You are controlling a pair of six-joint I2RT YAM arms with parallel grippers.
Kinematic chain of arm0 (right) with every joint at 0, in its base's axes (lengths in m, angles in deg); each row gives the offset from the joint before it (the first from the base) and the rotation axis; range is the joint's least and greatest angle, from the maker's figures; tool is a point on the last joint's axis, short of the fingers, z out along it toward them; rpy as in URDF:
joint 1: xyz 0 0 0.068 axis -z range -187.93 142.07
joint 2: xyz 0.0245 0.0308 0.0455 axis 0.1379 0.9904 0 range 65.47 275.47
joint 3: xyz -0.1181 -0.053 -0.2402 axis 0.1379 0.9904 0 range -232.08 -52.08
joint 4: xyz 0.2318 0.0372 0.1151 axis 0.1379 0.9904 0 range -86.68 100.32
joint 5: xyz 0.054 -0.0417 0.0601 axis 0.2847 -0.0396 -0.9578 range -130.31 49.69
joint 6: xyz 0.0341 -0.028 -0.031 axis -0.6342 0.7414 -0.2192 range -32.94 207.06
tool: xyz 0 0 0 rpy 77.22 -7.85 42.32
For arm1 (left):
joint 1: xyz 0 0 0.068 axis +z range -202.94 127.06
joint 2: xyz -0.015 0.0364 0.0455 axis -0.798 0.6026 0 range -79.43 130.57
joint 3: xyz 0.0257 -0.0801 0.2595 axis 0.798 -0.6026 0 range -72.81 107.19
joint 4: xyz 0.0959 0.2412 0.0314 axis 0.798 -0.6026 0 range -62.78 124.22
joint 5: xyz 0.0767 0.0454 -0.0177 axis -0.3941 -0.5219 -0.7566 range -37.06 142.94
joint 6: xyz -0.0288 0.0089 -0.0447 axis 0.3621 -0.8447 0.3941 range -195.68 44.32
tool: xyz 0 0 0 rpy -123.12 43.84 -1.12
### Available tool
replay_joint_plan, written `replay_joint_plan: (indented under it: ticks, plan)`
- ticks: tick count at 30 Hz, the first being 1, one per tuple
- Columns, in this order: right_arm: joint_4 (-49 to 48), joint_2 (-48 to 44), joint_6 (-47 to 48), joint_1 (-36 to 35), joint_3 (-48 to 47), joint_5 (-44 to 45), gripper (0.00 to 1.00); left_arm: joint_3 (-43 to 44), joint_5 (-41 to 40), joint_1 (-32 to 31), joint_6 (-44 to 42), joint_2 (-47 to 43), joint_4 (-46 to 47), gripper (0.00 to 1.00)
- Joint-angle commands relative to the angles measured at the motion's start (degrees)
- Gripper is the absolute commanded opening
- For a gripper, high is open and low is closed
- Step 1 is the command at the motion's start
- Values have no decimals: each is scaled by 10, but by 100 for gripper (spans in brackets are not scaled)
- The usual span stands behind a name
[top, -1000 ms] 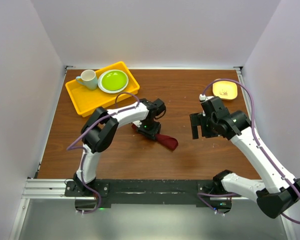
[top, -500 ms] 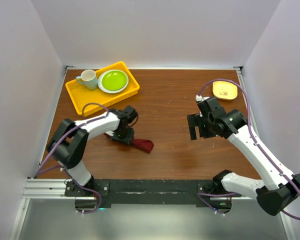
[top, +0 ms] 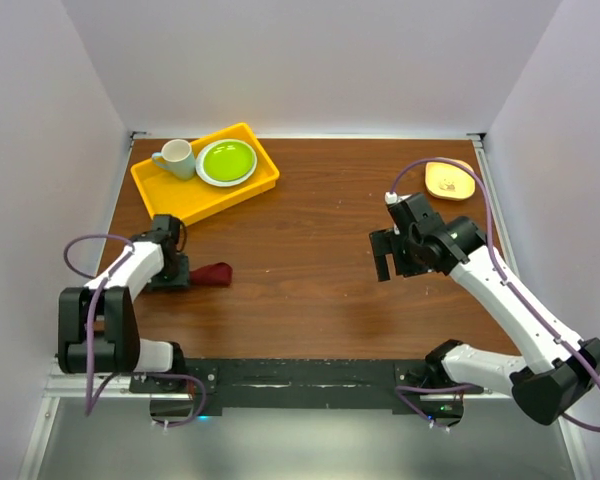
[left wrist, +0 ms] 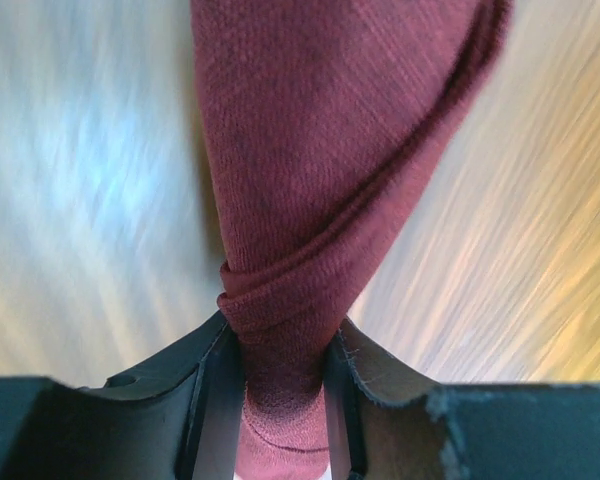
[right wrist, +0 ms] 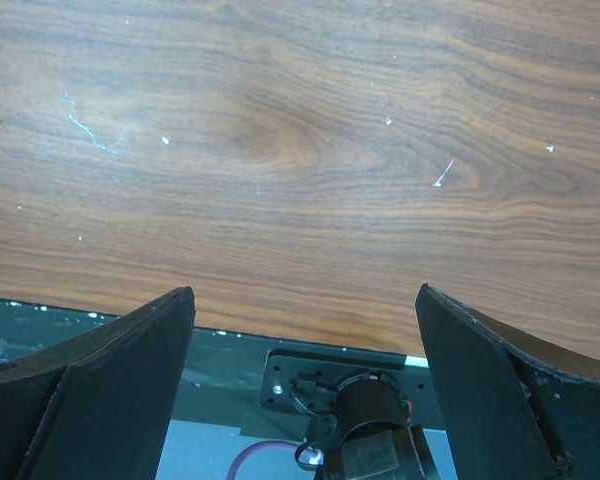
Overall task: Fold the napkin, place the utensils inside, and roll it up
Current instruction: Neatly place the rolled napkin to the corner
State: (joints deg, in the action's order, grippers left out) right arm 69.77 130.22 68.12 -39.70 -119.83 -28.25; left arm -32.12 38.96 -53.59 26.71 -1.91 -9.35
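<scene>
The napkin [top: 211, 274], a dark red cloth, is bunched into a short roll at the left side of the table. My left gripper [top: 173, 272] is shut on its left end. In the left wrist view the napkin [left wrist: 320, 160] hangs twisted out of the left gripper [left wrist: 280, 345], and both black fingers [left wrist: 215, 385] press into the cloth. My right gripper [top: 386, 256] hovers over bare wood right of centre. Its fingers [right wrist: 100, 370] stand wide open around nothing in the right wrist view. The utensils are out of view.
A yellow tray [top: 160, 197] at the back left holds a pale mug [top: 176, 158] and a green plate [top: 227, 161]. A small yellow dish [top: 449, 180] sits at the back right. White walls enclose the table [top: 310, 300]; the black base rail [top: 310, 378] runs along the near edge.
My left arm has swung from the middle of the table to the far left, carrying the napkin with it. The right gripper has drifted slightly left and stays open.
</scene>
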Motion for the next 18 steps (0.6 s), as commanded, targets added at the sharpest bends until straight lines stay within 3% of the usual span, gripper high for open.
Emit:
replay_joint_plan:
  ticks: [1,7,11,18]
  plan:
    - [6,7,10,-5,-22,3,97,52,-16,69,-132,53,70,40]
    - [6,18,13,-5,-29,10,97,71,37,117,-218,118,112,38]
    - [3,19,14,-4,-33,14,97,80,43,118,-239,137,96,45]
    - [-1,13,14,-5,-26,14,97,48,43,119,-228,87,78,77]
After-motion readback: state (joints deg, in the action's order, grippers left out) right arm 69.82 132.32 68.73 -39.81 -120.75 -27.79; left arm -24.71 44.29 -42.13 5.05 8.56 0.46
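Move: The left gripper still pinches the rolled napkin near its middle, low over the table, the roll running left to right. Its corner spot is about 5 cm ahead and 4 cm left, just below hand height. The yellow tray's middle lies some 24 cm ahead and 7 cm right, the mug in it about 28 cm straight ahead. From the idle right hand, that spot is about 55 cm left, 9 cm ahead and 17 cm below. Bring the left gripper forward about 5 cm and left about 4 cm, sliding the held napkin in towards the near corner of the tray; do the leftward part early, then finish going forward. Stay low, sinking barely, while turning the hand some 10 degrees clockwise. Then, nearly stopped, spread the fingers to let go of the roll, keeping them around it. ##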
